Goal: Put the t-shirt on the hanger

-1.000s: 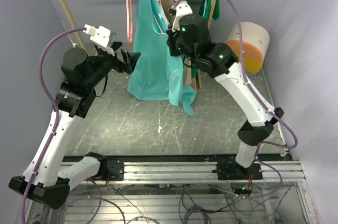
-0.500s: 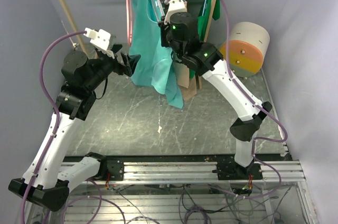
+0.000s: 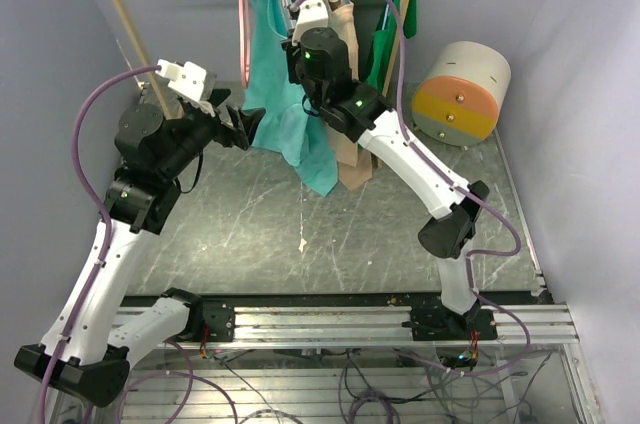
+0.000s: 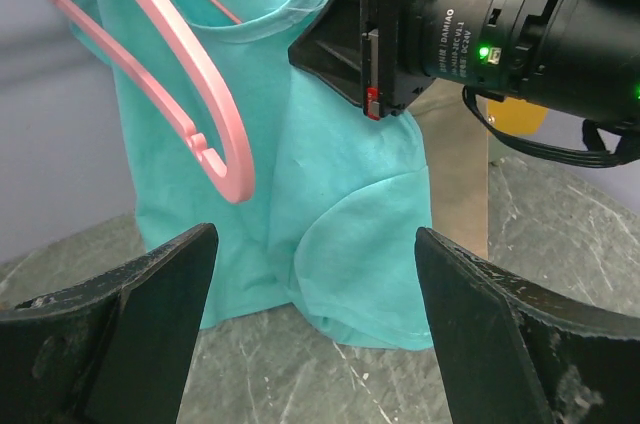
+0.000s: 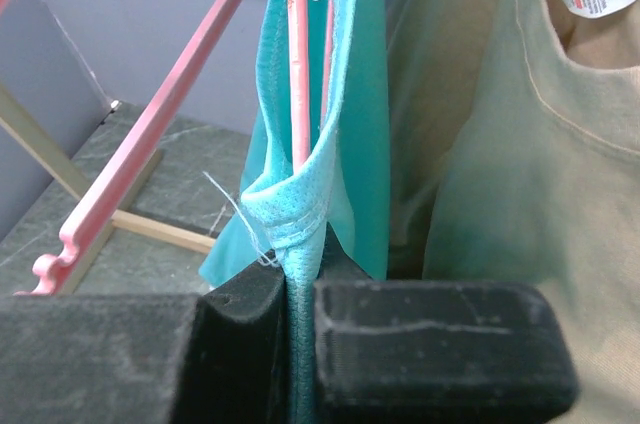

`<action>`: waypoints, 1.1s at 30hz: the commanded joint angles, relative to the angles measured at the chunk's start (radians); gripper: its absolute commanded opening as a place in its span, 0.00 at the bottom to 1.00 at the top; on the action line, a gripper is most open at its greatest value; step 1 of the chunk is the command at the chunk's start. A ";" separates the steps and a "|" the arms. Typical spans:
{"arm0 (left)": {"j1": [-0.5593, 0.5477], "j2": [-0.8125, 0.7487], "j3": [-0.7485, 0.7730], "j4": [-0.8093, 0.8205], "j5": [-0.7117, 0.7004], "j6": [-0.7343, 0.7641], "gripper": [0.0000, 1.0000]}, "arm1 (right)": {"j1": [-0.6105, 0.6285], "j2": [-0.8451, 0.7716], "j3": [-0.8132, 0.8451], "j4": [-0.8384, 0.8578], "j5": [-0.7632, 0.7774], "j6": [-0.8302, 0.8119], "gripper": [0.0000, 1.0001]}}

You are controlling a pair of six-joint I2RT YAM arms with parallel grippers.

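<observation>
The teal t-shirt (image 3: 290, 124) hangs at the rack, its lower hem just above the table. My right gripper (image 5: 300, 279) is shut on a bunched edge of the t-shirt (image 5: 300, 214), high up by the rod. A thin pink hanger (image 5: 298, 64) runs down inside the cloth right above the jaws. A second pink hanger (image 3: 243, 14) hangs bare to the left and shows close up in the left wrist view (image 4: 190, 84). My left gripper (image 3: 245, 124) stands open beside the t-shirt's left edge, facing the cloth (image 4: 330, 194), with nothing between its fingers.
A beige garment (image 3: 350, 144) and a dark green one (image 3: 395, 19) hang just right of the t-shirt. The wooden rack post (image 3: 125, 14) slants at the left. A round drum with orange and yellow bands (image 3: 465, 89) stands at the back right.
My right arm has carried the t-shirt back and to the left, closer to the rod, and the cloth now hangs narrower. The left gripper has stayed open and almost still.
</observation>
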 commanded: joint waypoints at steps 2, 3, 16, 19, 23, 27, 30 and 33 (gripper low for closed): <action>0.007 -0.031 -0.013 0.045 0.011 -0.009 0.90 | -0.002 -0.014 0.002 0.196 0.068 -0.062 0.00; 0.007 -0.034 -0.015 0.044 0.010 -0.008 0.90 | -0.005 -0.014 0.006 0.204 0.070 -0.064 0.00; 0.007 -0.058 -0.034 0.038 0.030 -0.033 0.90 | -0.075 0.055 0.021 0.208 -0.006 -0.033 0.00; 0.007 -0.060 -0.037 0.039 0.034 -0.042 0.90 | -0.090 0.080 0.054 0.180 -0.028 -0.025 0.00; 0.007 -0.058 -0.037 0.043 0.034 -0.051 0.90 | -0.110 0.089 0.054 0.158 -0.063 -0.008 0.00; 0.007 -0.062 -0.048 0.047 0.039 -0.059 0.90 | -0.123 0.093 0.040 0.128 -0.097 0.014 0.00; 0.007 -0.064 -0.053 0.049 0.044 -0.063 0.90 | -0.131 0.089 0.017 0.120 -0.114 0.028 0.00; 0.007 -0.067 -0.053 0.045 0.046 -0.063 0.90 | -0.139 0.103 0.036 0.092 -0.137 0.047 0.00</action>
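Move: The right hand holds the turquoise t-shirt on its pink hanger. The rail this hanger is bound for runs about 16 cm ahead and 14 cm above, with no sideways offset. The empty pink hanger is some 14 cm ahead, 8 cm left and 5 cm up, and the beige garment about 13 cm ahead, 8 cm right and 10 cm lower. From the idle left hand, that rail spot lies roughly 31 cm ahead, 5 cm right and 14 cm up. Keeping its pinch on the t-shirt's neck edge near the hanger arm, the right hand carries both about 6 cm forward towards the rail and drifts 2 cm right, towards the beige garment. It rises a little at first, then sinks some 4 cm as it keeps going forward, bringing the hook to the rail; the fingers stay shut. ##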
